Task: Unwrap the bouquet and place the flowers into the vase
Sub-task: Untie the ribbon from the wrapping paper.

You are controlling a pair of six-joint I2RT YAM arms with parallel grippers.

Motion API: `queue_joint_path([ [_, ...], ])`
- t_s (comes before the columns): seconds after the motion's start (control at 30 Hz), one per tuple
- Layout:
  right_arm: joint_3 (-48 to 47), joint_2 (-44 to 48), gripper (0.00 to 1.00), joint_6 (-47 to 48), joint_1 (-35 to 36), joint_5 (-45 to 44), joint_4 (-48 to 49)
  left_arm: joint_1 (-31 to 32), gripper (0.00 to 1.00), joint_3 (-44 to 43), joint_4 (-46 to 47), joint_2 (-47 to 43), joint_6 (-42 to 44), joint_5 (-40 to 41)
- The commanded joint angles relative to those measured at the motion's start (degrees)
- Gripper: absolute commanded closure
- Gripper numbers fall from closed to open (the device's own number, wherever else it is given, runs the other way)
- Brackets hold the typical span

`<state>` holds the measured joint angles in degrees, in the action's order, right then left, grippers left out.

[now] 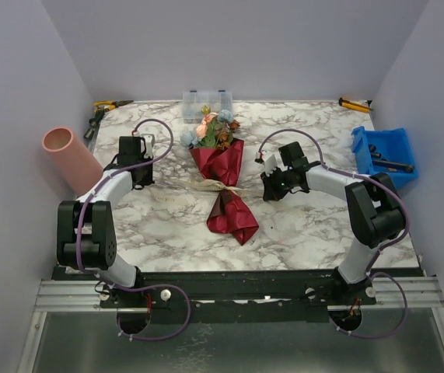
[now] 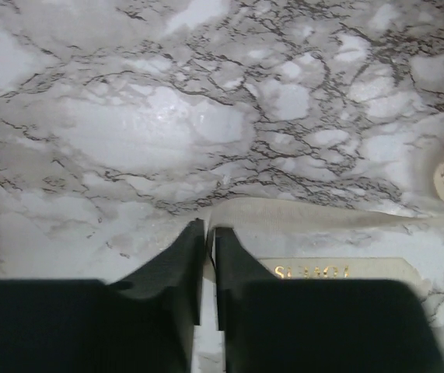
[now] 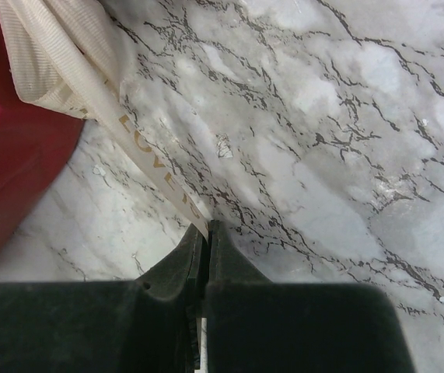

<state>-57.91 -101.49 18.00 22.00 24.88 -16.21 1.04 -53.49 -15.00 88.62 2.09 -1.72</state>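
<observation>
The bouquet lies in the middle of the marble table, its dark maroon wrap tied at the waist with a beige ribbon. The flowers, pink, blue and brownish, point to the back. My left gripper is to the bouquet's left. Its jaws are above a ribbon strand. To the right of the bouquet, my right gripper is shut on the other ribbon end, beside the wrap. The salmon-pink vase leans at the table's left edge.
A clear plastic box stands just behind the flowers. A blue bin with tools sits at the right edge. Hand tools lie at the back left corner and back right corner. Walls enclose three sides.
</observation>
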Motion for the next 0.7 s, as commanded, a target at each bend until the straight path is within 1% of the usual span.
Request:
queue_joint_path([
  [0.0,-0.84,-1.10,0.99,0.82,-0.55,1.13,-2.59,-0.47,0.63,0.03,-1.16,-3.53,5.21,-12.89],
  [0.03,-0.92,-1.12,0.99,0.82,-0.58,1.41,-2.60,-0.22,0.49,0.06,-1.17,-4.07,5.98,-14.09],
  [0.07,-0.93,-1.14,0.99,0.72,-0.61,1.70,-2.70,-0.12,0.39,-0.08,-1.39,-4.57,7.02,-15.96],
  [0.1,-0.98,-1.22,1.00,0.65,-0.56,1.95,-2.69,-0.01,0.33,-0.36,-1.47,-4.89,8.34,-17.57],
  [0.13,-1.04,-1.26,1.00,0.63,-0.56,2.28,-2.77,0.08,0.29,-0.65,-2.03,-5.06,9.74,-19.81],
  [0.17,-1.11,-1.38,0.99,0.63,-0.58,2.59,-2.85,0.10,0.28,-1.12,-2.86,-5.16,12.16,-23.10],
  [0.27,-1.36,-1.65,0.99,0.64,-0.55,3.02,-3.03,1.07,0.25,-1.82,-5.33,-5.48,18.38,-28.44],
  [0.4,-1.73,-1.85,0.99,0.42,-0.56,3.72,-3.19,3.29,0.24,-1.70,-5.69,-5.12,25.77,-30.64],
  [0.53,-2.03,-2.04,1.00,0.12,-0.56,4.28,-3.46,4.56,0.25,0.05,-5.75,-4.86,36.07,-36.20],
  [0.67,-2.14,-1.97,1.00,0.11,-0.58,4.56,-3.65,6.39,0.25,-0.24,-5.22,-2.13,42.06,-36.52],
])
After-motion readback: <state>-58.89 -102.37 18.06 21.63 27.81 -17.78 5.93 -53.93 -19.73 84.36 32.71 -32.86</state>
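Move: The ribbon's knot lies about 27 cm to the right of the left hand, level with it and some 4 cm lower; the flowers are about 18 cm ahead and 22 cm right. The lower wrapping paper is some 29 cm right and 11 cm back. From the right hand the knot is about 14 cm left and 3 cm ahead, at about its height, with the lower wrapping paper 12 cm left and 7 cm back. Sideways to the right, about 10 cm towards the knot, goes the left hand, drawing back slightly and rising some 3–4 cm while turning clockwise about 45 degrees. Its fingers open wide right at the start, letting go of the ribbon's left tail. The right hand stays in place, still pinching the other tail. ##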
